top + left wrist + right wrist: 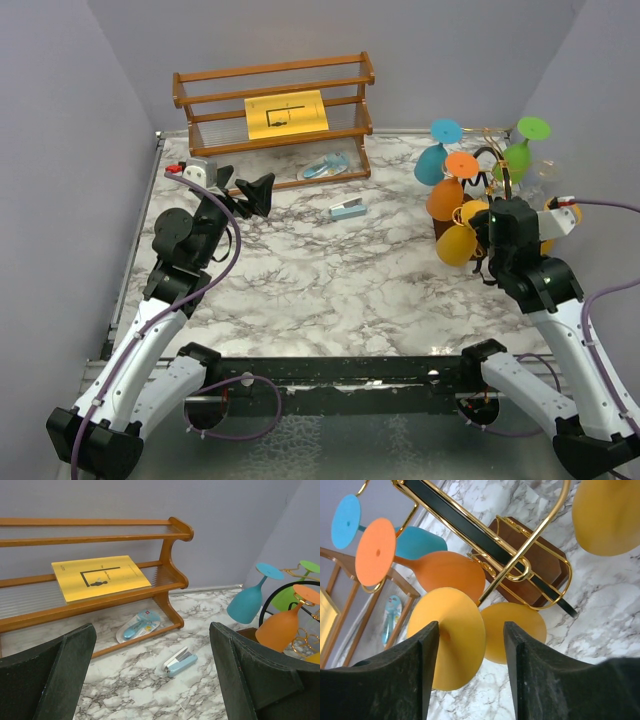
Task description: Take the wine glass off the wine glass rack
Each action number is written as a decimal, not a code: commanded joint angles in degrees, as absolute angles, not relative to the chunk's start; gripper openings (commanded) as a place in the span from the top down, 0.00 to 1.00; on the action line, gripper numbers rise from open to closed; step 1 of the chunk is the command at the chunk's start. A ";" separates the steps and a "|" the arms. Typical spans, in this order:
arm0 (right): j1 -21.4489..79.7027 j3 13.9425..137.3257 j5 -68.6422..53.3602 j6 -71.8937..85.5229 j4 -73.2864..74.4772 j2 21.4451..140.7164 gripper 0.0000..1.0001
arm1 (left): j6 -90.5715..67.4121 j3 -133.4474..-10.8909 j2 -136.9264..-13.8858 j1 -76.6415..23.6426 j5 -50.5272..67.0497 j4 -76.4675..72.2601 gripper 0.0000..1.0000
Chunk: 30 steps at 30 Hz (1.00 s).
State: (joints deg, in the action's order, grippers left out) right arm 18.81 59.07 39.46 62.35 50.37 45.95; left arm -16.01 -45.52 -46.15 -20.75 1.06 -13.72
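Note:
The wine glass rack, a dark wooden block with gold and black wire arms, stands at the table's right. Several coloured glasses hang on it upside down: teal, orange, green and yellow. My right gripper is open, its jaws on either side of the yellow wine glass's round foot. The left finger is at the foot and the right finger stands apart from it. The yellow bowl lies just beyond. My left gripper hangs wide open and empty above the marble at the left.
A slatted wooden shelf with a yellow sheet stands at the back. A blue packaged item lies under it and a blue stapler in front. Another yellow glass hangs on the rack's far side.

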 commanded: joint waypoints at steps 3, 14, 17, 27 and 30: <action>19.32 58.66 39.64 63.66 48.46 45.73 0.56 | -16.37 -45.27 -46.06 -20.88 2.54 -15.91 0.01; 19.33 59.38 38.47 66.40 48.71 45.04 0.75 | -16.69 -45.26 -46.22 -20.84 2.90 -16.01 0.01; 19.31 59.73 37.84 67.20 48.67 45.07 0.81 | -16.75 -45.34 -46.23 -20.83 2.99 -16.00 0.01; 19.31 59.77 35.78 71.80 47.79 44.82 0.91 | -16.96 -45.36 -46.45 -20.84 3.30 -16.04 0.01; 19.27 59.75 35.69 73.13 47.75 44.92 0.94 | -17.02 -45.39 -46.41 -20.91 3.39 -16.16 0.01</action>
State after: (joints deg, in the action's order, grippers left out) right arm 18.81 58.98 36.73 70.89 46.72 44.84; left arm -16.36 -45.52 -46.52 -20.75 1.98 -13.85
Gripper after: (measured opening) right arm 0.087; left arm 0.989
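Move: The foot of the upside-down yellow wine glass is already at my right fingertips, about 2 cm ahead, 2 cm to the left and 1 cm up, with its bowl hanging some 9 cm below and 3 cm left of my hand. The orange glass's foot is about 12 cm ahead and 4 cm left, the blue one's 19 cm ahead and 7 cm left. From my left hand the yellow foot is roughly 47 cm right, 4 cm back and 10 cm lower. I close my right fingers from a bit over half open to nearly shut, pinching the yellow glass's foot with one pad above it and one on the stem side. As they close I ease up about 2 cm, and slightly left and forward, rolling my left side up some 10 degrees with the tips lifting a little. ##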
